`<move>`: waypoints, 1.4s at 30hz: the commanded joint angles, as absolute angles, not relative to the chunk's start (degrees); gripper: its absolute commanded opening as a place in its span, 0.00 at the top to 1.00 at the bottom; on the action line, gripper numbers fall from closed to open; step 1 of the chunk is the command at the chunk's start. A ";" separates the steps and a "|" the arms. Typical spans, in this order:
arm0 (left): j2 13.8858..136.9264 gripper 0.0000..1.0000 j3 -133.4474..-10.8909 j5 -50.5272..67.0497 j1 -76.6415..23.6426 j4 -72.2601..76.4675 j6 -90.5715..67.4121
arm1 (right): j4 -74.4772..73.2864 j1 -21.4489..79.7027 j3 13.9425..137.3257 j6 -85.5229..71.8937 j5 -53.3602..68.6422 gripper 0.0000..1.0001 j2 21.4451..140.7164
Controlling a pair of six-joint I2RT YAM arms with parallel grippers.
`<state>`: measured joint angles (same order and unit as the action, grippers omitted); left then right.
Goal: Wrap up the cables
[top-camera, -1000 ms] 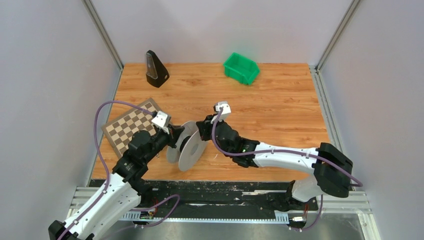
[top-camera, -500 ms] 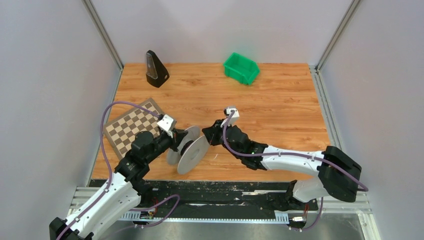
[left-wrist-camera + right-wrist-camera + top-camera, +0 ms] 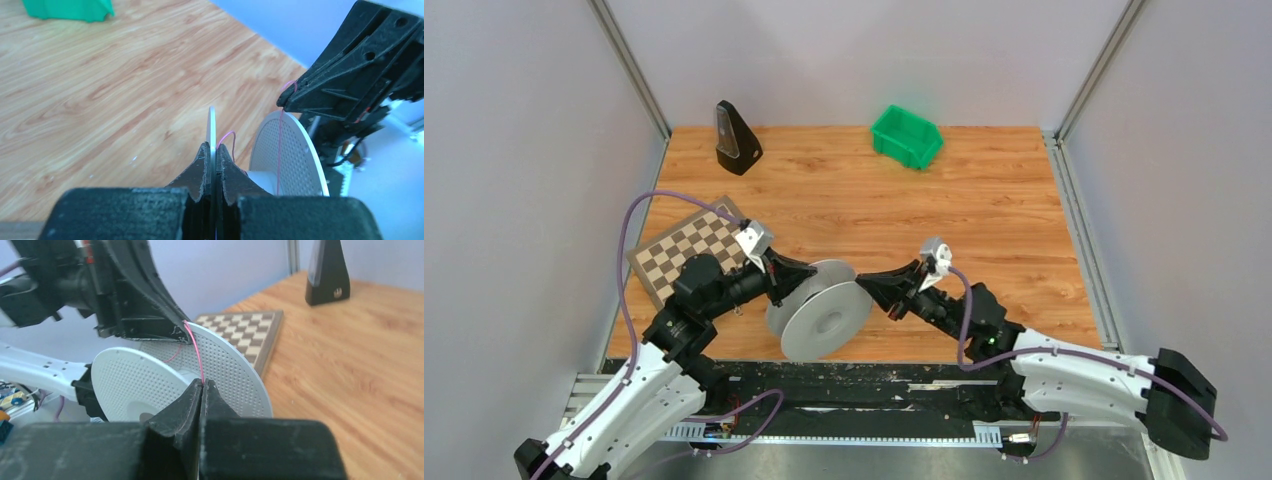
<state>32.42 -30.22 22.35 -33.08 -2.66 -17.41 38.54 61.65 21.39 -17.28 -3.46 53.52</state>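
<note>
The grey reel (image 3: pixel 829 320) hangs in the air above the table's front, held between both arms. My left gripper (image 3: pixel 212 150) is shut on the rim of one flat disc (image 3: pixel 211 120); the other dotted disc (image 3: pixel 292 155) stands to its right. A thin pink cable (image 3: pixel 195 352) runs taut from the rim by the left fingers (image 3: pixel 165 320) down to my right gripper (image 3: pixel 202 385), which is shut on it just in front of the reel (image 3: pixel 135 385). In the top view the right gripper (image 3: pixel 862 287) sits at the reel's right side and the left gripper (image 3: pixel 802 280) at its left.
A chessboard (image 3: pixel 686 250) lies under and behind the left arm. A black metronome (image 3: pixel 736 138) stands at the back left and a green bin (image 3: pixel 906 136) at the back centre. Grey walls close in both sides.
The right arm has swung right and toward the near edge, keeping its gripper close to the reel. The reel has turned, its disc now facing the camera more. The left gripper shifted slightly right.
</note>
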 commanded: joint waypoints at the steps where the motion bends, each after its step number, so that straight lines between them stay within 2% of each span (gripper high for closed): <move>1: 31.72 1.00 -36.66 26.35 -32.53 7.28 -26.63 | 38.57 61.53 17.89 -7.89 5.73 1.00 46.64; 7: 32.23 1.00 -36.85 31.69 -32.52 13.37 -33.88 | 35.95 60.36 16.24 -6.53 9.05 1.00 39.42; 17: 32.49 1.00 -37.82 34.60 -32.56 12.46 -32.05 | 29.31 60.27 18.80 -7.57 5.41 1.00 35.29; 23: 35.44 1.00 -42.27 39.10 -32.52 -1.80 -15.68 | 16.01 60.29 25.92 -7.27 0.86 0.84 32.31; 29: 38.82 1.00 -45.23 54.54 -32.53 -6.08 -3.42 | 14.28 60.27 24.59 -4.03 5.16 0.68 27.59; 35: 40.60 1.00 -48.12 59.56 -32.52 -16.72 15.10 | 11.36 60.27 24.35 11.83 12.30 0.57 24.29; 38: 42.15 1.00 -49.45 63.64 -32.54 -23.46 25.86 | 8.55 60.28 25.29 18.88 20.15 0.52 25.65; 42: 44.53 1.00 -50.53 65.87 -32.55 -27.00 30.74 | 6.82 60.40 27.73 22.26 24.96 0.51 29.59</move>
<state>43.16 -47.20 59.81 -32.51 -22.15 19.38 9.87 60.18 24.12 14.20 17.19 26.65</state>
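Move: The left fingers still pinch the rim of the spool's far flange, with the spool's middle about 7 cm below them, 5 cm nearer the base and 2 cm to the right. The right hand, still pinching the pink cable, has that middle some 8 cm to its left, 3 cm nearer the base and 7 cm lower. The chessboard's middle lies about 20 cm farther out than the left hand, 26 cm to its left and 20 cm below. Still pinching the cable, the right fingers draw it up, back and to the right, away from the spool, by about 6 cm and pause; they then open halfway, let go of the cable and back off farther, tipping up some 30 degrees. The left hand keeps its pinch on the flange, lifting the spool, then carries it back towards the base while turning it about 40 degrees clockwise. ##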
